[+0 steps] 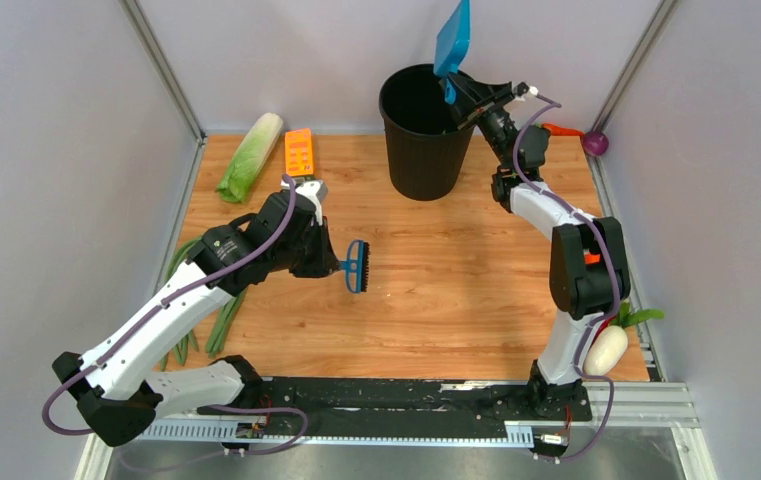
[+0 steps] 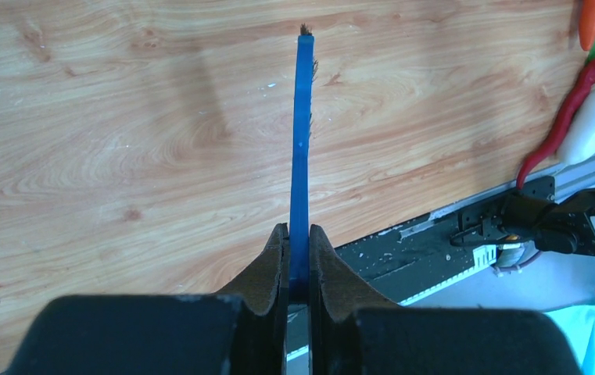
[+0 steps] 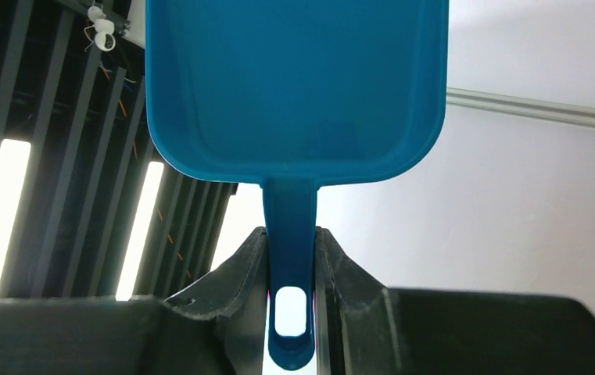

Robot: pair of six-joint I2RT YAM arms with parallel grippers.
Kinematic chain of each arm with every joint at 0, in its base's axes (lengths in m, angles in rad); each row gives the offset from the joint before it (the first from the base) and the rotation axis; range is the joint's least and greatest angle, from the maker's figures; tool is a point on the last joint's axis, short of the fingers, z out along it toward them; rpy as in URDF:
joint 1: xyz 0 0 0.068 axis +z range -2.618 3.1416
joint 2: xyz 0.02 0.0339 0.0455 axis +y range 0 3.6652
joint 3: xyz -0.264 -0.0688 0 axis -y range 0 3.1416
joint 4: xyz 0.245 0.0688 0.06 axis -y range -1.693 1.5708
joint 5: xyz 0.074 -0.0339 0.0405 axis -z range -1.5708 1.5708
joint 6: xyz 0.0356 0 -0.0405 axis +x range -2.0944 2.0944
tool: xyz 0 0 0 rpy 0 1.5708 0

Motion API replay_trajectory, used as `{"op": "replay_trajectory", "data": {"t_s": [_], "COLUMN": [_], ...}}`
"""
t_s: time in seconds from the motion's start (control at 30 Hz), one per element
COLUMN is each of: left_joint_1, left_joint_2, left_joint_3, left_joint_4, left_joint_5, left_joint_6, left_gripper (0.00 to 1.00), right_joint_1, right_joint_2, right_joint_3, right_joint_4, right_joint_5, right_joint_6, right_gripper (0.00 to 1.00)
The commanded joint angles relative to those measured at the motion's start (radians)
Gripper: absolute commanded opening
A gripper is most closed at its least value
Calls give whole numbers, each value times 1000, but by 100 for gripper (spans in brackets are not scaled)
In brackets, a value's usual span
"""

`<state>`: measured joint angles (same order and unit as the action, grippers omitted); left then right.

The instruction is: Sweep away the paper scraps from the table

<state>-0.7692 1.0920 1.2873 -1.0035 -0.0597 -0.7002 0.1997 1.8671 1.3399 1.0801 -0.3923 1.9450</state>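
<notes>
My left gripper (image 1: 333, 262) is shut on the handle of a blue hand brush (image 1: 357, 265) and holds it just above the middle of the wooden table (image 1: 456, 290). The left wrist view shows the brush (image 2: 302, 133) edge-on, running out from the gripper (image 2: 299, 238). At the back, my right gripper (image 1: 453, 95) is shut on the handle of a blue dustpan (image 1: 453, 38), which stands tipped up over a black bin (image 1: 424, 135). In the right wrist view the dustpan (image 3: 294, 86) looks empty above the gripper (image 3: 290, 246). A few tiny white paper scraps are in view on the table.
A cabbage (image 1: 251, 155) and an orange block (image 1: 299, 152) lie at the back left. Green beans (image 1: 218, 322) lie along the left edge. A white radish (image 1: 606, 350) sits at the front right, with a red chili (image 2: 560, 125) beside it. A purple ball (image 1: 596, 143) sits at the back right.
</notes>
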Motion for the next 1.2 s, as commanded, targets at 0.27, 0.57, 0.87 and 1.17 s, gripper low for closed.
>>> {"op": "replay_trajectory", "data": {"t_s": [0.27, 0.57, 0.87, 1.17], "left_joint_1": [4, 4, 4, 4], "left_joint_2": [-15, -24, -67, -95], "left_joint_3": [-3, -6, -62, -120], "left_joint_4": [42, 43, 52, 83], "left_joint_5": [26, 28, 34, 46], "left_joint_6": [-10, 2, -2, 2], "left_gripper": [0, 0, 0, 0], "right_joint_1": [4, -37, -103, -100], "right_joint_2": [-54, -138, -397, -568], "right_joint_3": [149, 177, 344, 202], "right_joint_4": [135, 100, -1170, -1575], "right_joint_5": [26, -166, -145, 202], "right_joint_6": [230, 93, -909, -1248], "right_gripper": [0, 0, 0, 0]}}
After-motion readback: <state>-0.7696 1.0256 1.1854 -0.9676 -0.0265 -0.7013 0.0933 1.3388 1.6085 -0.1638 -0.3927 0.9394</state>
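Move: The black bin that the held dustpan has been tipped over has its middle about 5 cm ahead of the right hand, 3 cm to its left and some 28 cm below. Of the neighbours, the yellow box is roughly 8 cm ahead and 33 cm left of that hand; the carrot lies 13 cm ahead, 30 cm right, the onion 12 cm ahead, 39 cm right, all some 40 cm below. From the left hand, the bin is about 35 cm ahead, 18 cm right and 11 cm below. The dustpan, still gripped by its handle in the right hand, is lifted some 10 cm and drawn back off the bin, its front tipping up; then it swings right while still going back, rolling left side down some 50 degrees and turning clockwise, and sinks about 4 cm at the end. The left hand keeps the brush and eases a couple of centimetres down and back. ##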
